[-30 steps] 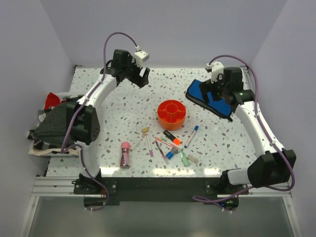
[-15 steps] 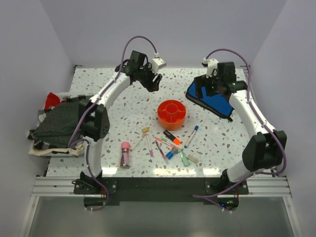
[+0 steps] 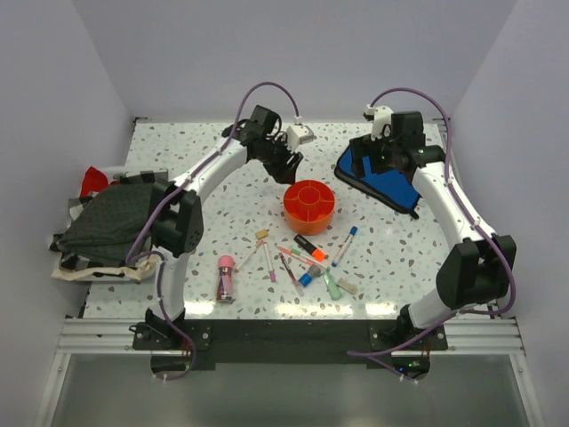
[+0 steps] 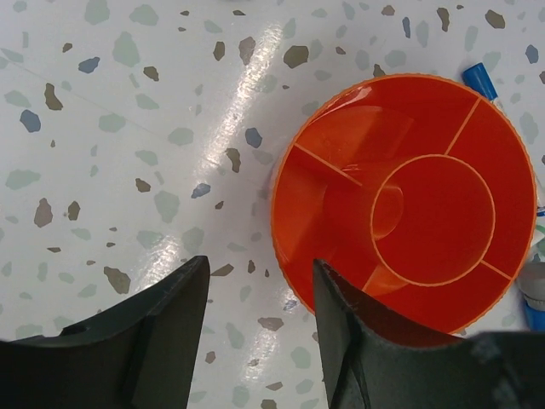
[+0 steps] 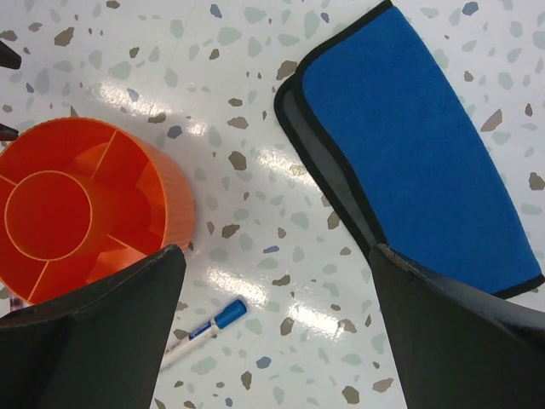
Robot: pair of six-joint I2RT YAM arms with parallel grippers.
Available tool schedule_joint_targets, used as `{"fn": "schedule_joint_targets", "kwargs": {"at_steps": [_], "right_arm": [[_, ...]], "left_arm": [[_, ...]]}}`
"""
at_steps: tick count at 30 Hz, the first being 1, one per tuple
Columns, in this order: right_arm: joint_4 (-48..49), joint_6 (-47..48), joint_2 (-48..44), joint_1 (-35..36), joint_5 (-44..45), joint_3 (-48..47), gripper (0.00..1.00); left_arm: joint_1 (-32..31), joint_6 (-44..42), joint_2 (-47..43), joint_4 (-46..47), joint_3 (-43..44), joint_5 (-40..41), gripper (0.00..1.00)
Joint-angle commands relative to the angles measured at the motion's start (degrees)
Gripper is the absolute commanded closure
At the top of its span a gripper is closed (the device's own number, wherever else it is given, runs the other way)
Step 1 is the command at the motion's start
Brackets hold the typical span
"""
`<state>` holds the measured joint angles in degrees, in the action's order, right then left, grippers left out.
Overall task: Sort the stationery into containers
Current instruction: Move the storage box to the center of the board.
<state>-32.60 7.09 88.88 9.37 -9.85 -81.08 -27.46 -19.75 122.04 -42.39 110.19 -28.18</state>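
The orange caddy [image 3: 309,203] stands mid-table, its compartments empty as far as they show. The stationery lies loose in front of it: a blue-capped pen [image 3: 345,245], a black and orange marker [image 3: 310,246], pink pens [image 3: 268,263], a green marker [image 3: 332,285], a beige eraser [image 3: 261,235] and a pink-capped glue tube [image 3: 226,276]. My left gripper [image 3: 287,167] hovers at the caddy's far-left rim, partly open and holding nothing. In the left wrist view its fingers [image 4: 258,273] straddle the edge of the caddy [image 4: 409,204]. My right gripper [image 5: 277,256] is wide open and empty over the left part of the blue pouch.
A blue pouch [image 3: 378,178] lies at the back right, partly under my right arm, and fills the upper right of the right wrist view [image 5: 417,145]. A heap of dark cloth [image 3: 107,222] hangs over the table's left edge.
My left gripper has swung right and forward to the caddy's rim, and its jaws have narrowed. The right arm shifted slightly left a second ago and has held still since.
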Motion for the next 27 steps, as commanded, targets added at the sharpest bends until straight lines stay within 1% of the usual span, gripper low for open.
{"fn": "schedule_joint_targets", "kwargs": {"at_steps": [1, 8, 11, 14, 15, 17, 20, 21, 27], "right_arm": [[0.61, 0.2, 0.06, 0.04, 0.09, -1.36, 0.06], [0.34, 0.91, -0.11, 0.04, 0.97, -0.84, 0.05], [0.34, 0.91, -0.29, 0.13, 0.88, -0.57, 0.05], [0.52, 0.91, -0.2, 0.04, 1.06, -0.14, 0.05], [0.52, 0.82, -0.2, 0.04, 0.97, -0.13, 0.05], [0.61, 0.64, -0.2, 0.04, 0.88, 0.13, 0.05], [0.69, 0.55, -0.03, 0.13, 0.71, 0.22, 0.05], [0.78, 0.55, -0.11, 0.13, 0.71, 0.31, 0.05], [1.31, 0.29, 0.24, 0.13, 0.71, 0.75, 0.06]], "left_arm": [[-0.31, -0.56, 1.18, -0.5, 0.11, -1.35, 0.44], [-1.71, -0.03, 3.73, -0.68, 0.37, 0.14, 0.43], [-2.24, 0.15, 4.43, -0.5, 0.73, 0.76, 0.46], [-2.51, 0.32, 4.96, -0.41, 1.43, 1.03, 0.52], [-2.51, 0.41, 5.05, -0.24, 1.6, 1.11, 0.58], [-2.51, 0.59, 5.14, -0.15, 1.69, 1.11, 0.66], [-2.51, 0.94, 4.96, 0.12, 1.96, 2.16, 0.97], [-2.51, 1.2, 4.62, 0.46, 1.96, 2.69, 1.0], [-1.81, 1.29, 3.55, 2.22, 2.74, 7.79, 1.0]]}}
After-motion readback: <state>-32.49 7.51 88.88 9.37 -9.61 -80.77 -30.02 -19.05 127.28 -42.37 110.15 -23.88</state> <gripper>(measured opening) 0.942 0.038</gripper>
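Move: The storage box stands behind and to the right of the left hand, its middle about 6 cm back, 5 cm right and 8 cm below, so the near part of its rim lies almost under the fingers. The orange marker is roughly 14 cm back and 5 cm right of that hand, the eraser 11 cm back and 7 cm left, both some 12 cm below. From the idle right hand, the box lies about 13 cm left, 7 cm back and 16 cm below. The left fingers come to pinch the storage box's far-left rim, one inside the wall and one outside. The hand sinks about 5 cm almost straight down onto the rim with the fingers half open, then shuts them on the thin wall, barely shifting sideways and tilting only slightly. ##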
